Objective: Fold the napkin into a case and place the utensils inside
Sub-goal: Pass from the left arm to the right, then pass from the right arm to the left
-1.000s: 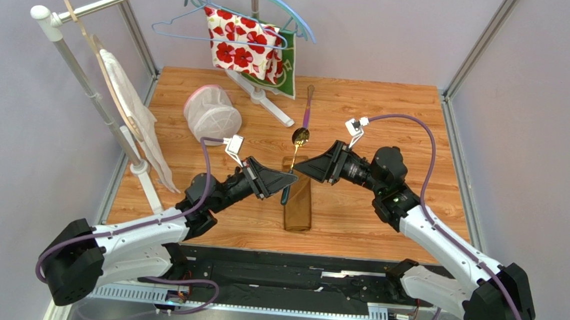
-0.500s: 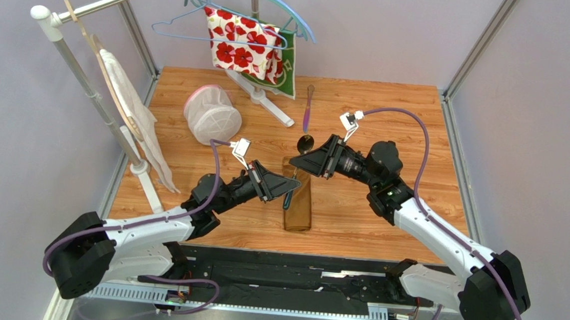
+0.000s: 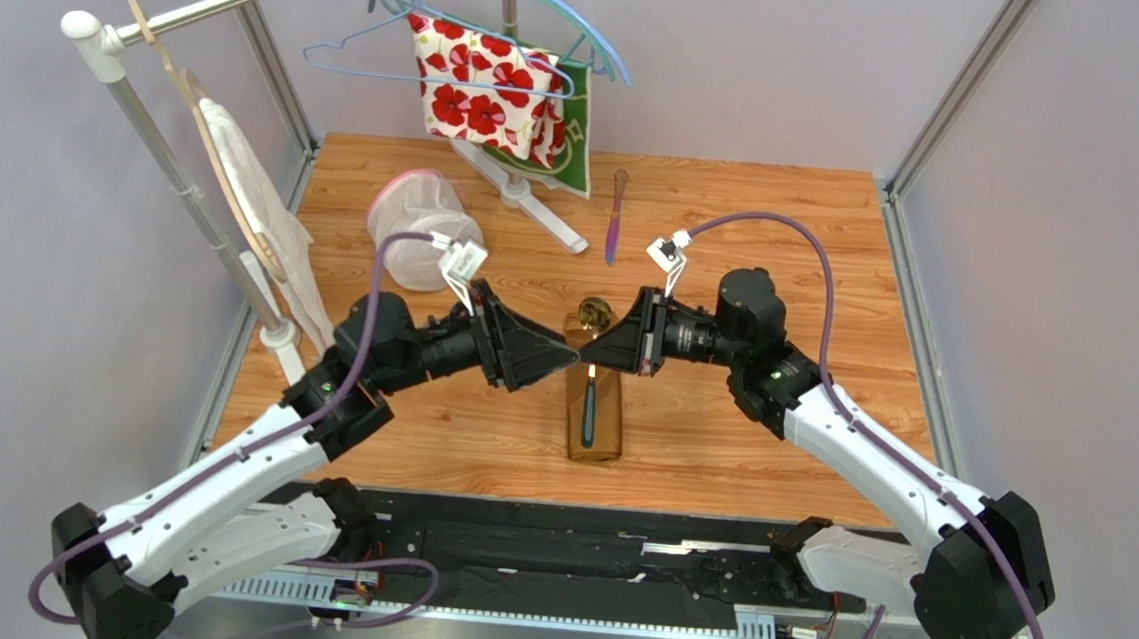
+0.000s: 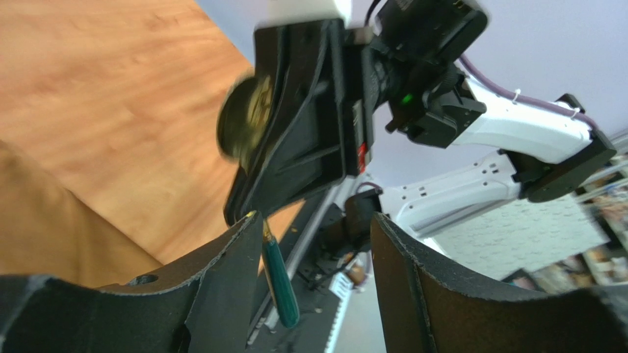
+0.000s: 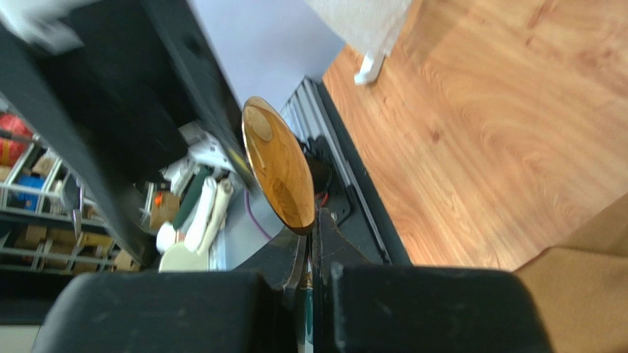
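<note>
The golden-brown napkin (image 3: 597, 419), folded into a narrow case, lies on the wooden table; it also shows in the left wrist view (image 4: 44, 220) and the right wrist view (image 5: 590, 257). My right gripper (image 3: 589, 360) (image 5: 311, 237) is shut on the neck of the spoon. Its gold bowl (image 3: 588, 318) (image 5: 278, 165) sticks up and its green handle (image 3: 587, 411) (image 4: 281, 279) hangs over the case. My left gripper (image 3: 573, 353) (image 4: 315, 220) stands open right beside the spoon, facing the right gripper. The purple-pink knife (image 3: 616, 218) lies on the table farther back.
A white mesh basket (image 3: 420, 227) stands at the back left. A clothes rack (image 3: 165, 156) carries a pale cloth (image 3: 259, 223), hangers, a red-flowered cloth (image 3: 486, 96) and a green cloth (image 3: 585, 148). The rack's white foot (image 3: 531, 204) reaches toward the knife.
My left gripper has opened and let go of the spoon. My right gripper has moved in leftward and shut on the spoon's neck. The spoon now hangs slantwise over the case, its bowl toward the back.
</note>
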{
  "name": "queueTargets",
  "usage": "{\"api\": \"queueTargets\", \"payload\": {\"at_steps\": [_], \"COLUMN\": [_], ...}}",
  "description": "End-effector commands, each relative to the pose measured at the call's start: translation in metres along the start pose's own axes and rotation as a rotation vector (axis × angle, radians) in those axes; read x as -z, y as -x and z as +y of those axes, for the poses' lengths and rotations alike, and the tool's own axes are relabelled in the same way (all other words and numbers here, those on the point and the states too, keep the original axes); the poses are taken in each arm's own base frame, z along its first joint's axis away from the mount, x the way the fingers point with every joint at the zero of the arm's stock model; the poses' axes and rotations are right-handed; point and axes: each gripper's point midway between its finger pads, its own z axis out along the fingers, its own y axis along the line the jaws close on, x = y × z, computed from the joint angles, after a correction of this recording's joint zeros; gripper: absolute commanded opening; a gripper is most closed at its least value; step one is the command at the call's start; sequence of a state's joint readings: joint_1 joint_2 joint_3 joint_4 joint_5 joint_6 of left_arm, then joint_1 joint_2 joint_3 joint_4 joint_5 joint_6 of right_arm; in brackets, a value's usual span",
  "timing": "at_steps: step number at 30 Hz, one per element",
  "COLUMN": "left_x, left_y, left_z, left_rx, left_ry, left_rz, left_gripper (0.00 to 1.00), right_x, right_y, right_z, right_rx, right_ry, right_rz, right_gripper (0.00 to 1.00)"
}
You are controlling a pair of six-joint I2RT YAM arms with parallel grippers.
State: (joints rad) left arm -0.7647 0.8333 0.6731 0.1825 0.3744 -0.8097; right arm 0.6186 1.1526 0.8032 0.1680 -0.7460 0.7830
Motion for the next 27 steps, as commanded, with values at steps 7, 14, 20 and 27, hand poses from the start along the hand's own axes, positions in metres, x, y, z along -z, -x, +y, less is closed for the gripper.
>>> {"api": "queueTargets", "payload": {"at_steps": [7,14,20,27], "left_x": [-0.004,-0.012,-0.021,-0.027], "left_y": [0.0,0.008,0.008,0.016], "left_z": [0.016,0.012,0.004,0.009], "left_rx": [-0.16,-0.152,-0.108,-0.085], "left_ry": [0.072,0.048,-0.024,0.001], "left_rz": [0.217,0.181,0.171,0.136], "left_gripper": [0.47,0.43,0.44,0.28], "right_x": [0.014,0.014,0.014,0.013], "right_y": [-0.021,-0.022,-0.025,-0.026], "right_z": [0.025,0.026,0.026,0.031], "right_rx": [0.056,0.048,0.045,0.05], "right_ry": [0.094,0.11,0.114,0.127], "right_rz": [0.116,0.114,0.119,0.125], "right_gripper": [0.0,0.0,0.0,0.0]}}
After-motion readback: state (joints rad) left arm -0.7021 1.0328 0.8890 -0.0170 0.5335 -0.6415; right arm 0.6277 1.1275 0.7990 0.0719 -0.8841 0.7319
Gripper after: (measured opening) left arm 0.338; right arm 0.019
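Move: From the empty left hand, the bowl of the spoon lies about 6 cm ahead, 3 cm to the right and some 3 cm lower; the spoon's dark handle is about 4 cm back, 3 cm right and 3 cm lower, and the folded napkin lies 5 cm ahead, 4 cm right and roughly 20 cm below. The right hand already holds the spoon by its neck, the bowl some 4 cm ahead of that hand, a centimetre left and a centimetre up. The left hand, fingers pointing right, bobs up about 3 cm, then sinks some 5 cm while easing forward towards the bowl, ending about 2 cm farther forward and a little farther right, with its fingertips tipped down 10 degrees and its gap narrowed by about half around the bowl's edge. Meanwhile the right hand keeps its shut pinch on the spoon's neck and draws it back about 3.5 cm, turning some 10 degrees counter-clockwise, which brings the bowl closer to the left fingertips. ##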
